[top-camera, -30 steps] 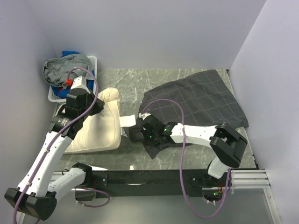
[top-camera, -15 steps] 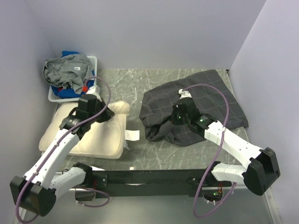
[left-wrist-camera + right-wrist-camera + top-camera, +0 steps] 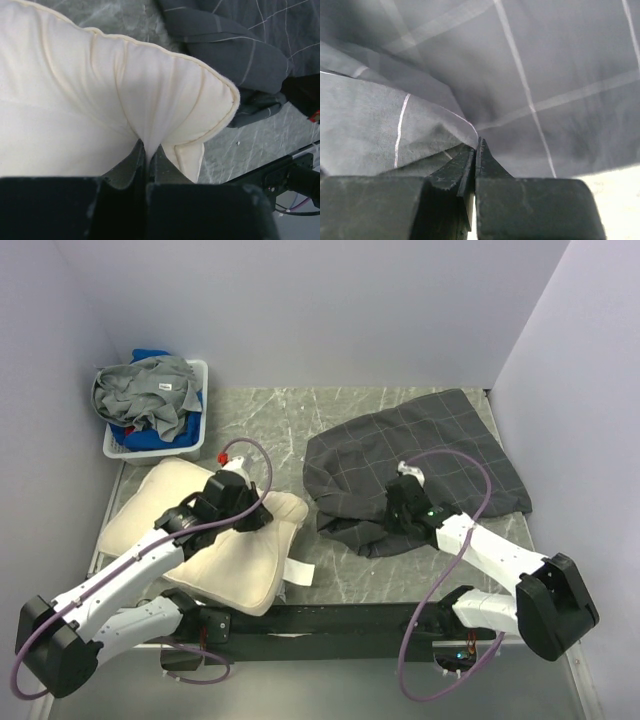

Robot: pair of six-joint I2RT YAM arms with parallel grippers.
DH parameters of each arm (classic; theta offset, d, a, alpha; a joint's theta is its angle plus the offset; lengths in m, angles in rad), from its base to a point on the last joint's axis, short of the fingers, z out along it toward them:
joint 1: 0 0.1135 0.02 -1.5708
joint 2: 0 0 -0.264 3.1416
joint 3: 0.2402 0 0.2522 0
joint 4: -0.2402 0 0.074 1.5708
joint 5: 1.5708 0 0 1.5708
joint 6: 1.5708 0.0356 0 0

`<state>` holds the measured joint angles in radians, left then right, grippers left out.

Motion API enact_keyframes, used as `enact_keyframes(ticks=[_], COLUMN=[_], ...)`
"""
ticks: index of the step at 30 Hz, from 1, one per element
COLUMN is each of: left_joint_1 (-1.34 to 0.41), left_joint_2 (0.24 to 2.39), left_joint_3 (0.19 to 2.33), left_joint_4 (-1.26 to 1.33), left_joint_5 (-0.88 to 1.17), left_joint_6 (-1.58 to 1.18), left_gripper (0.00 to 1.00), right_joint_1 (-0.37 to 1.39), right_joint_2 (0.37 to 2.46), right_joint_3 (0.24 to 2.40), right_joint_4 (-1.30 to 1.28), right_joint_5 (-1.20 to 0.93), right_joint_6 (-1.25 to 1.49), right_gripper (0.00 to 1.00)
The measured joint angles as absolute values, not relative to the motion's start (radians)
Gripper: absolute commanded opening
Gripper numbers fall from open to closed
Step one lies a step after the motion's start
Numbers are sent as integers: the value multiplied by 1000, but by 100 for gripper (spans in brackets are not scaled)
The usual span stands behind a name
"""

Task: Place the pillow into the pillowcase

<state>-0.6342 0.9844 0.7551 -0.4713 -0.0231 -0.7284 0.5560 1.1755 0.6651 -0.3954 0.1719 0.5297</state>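
The cream pillow [image 3: 190,540] lies at the left of the table, and its white label [image 3: 298,572] sticks out at its near right. My left gripper [image 3: 262,516] is shut on the pillow's right edge. In the left wrist view the pillow [image 3: 100,95] bunches into folds where the left gripper [image 3: 148,149] pinches it. The dark grid-patterned pillowcase [image 3: 420,465] lies crumpled at the right, a short gap from the pillow. My right gripper [image 3: 396,518] sits low on its near edge. Up close the right gripper [image 3: 476,145] is shut on a fold of the pillowcase [image 3: 530,70].
A white basket [image 3: 150,452] heaped with grey and blue clothes stands at the back left corner. Walls close the table in at the back and on both sides. A black rail [image 3: 350,618] runs along the near edge.
My left arm has dragged the pillow right and nearer, toward the pillowcase. My right gripper moved from the pillowcase's left front corner to its near middle edge and stayed shut.
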Motion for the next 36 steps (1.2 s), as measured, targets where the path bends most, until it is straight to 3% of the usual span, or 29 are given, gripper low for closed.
enact_keyframes(ticks=[1, 2, 3, 6, 8, 12, 16, 23, 30, 36], left_joint_1=[-636, -636, -636, -640, -641, -643, -644, -645, -645, -645], left_joint_2=[967, 957, 949, 935, 926, 917, 917, 884, 817, 800], left_joint_3=[736, 722, 708, 667, 640, 612, 607, 606, 606, 606], left_joint_4=[-467, -464, -457, -439, -428, -424, -412, -419, -468, -484], left_joint_5=[-24, -23, -23, -29, -34, -43, -47, -67, -89, -92], left_joint_6=[-737, -744, -749, -767, -777, -783, -788, -801, -802, -802], left_gripper=[1, 1, 1, 1, 1, 1, 1, 1, 1, 1], right_joint_1=[546, 539, 533, 524, 526, 545, 571, 645, 683, 711], right_joint_2=[1174, 1170, 1163, 1103, 1040, 909, 916, 1347, 1706, 1818], right_joint_3=[630, 599, 564, 486, 475, 535, 743, 1178, 1274, 1376], right_joint_4=[-384, -381, -373, -358, -358, -358, -350, -310, -443, -532], right_joint_5=[170, 166, 155, 110, 76, 43, 12, -54, -76, -47], right_joint_6=[543, 561, 585, 645, 662, 643, 556, 312, 155, 105], right_gripper=[2, 11, 33, 54, 61, 65, 66, 66, 69, 69])
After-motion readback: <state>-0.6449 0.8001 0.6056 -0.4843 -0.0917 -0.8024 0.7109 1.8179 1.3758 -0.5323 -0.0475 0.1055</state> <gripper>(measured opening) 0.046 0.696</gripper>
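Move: My right hand still has a fold of the pillowcase's near part shut between its fingers. The pillowcase's left edge, which it goes for, lies about 16 cm to the left, 9 cm ahead and some 5 cm lower. The pillow's raised right corner is roughly 20 cm left and 3 cm ahead; the white tag is 19 cm left and 9 cm back. From my left hand, pinching the pillow, that left edge lies about 9 cm right, 8 cm ahead and 10 cm below. I dip my right hand some 4 cm, drawing back a little, and open it wide to let go of the fold, then swing it up and over the pillowcase, forward and about 15 cm left, turning some 35 degrees counter-clockwise and sinking steeply to the left edge with fingers open. My left hand keeps its pinch on the pillow, first lowering it about 3 cm, then easing left and slightly up. ##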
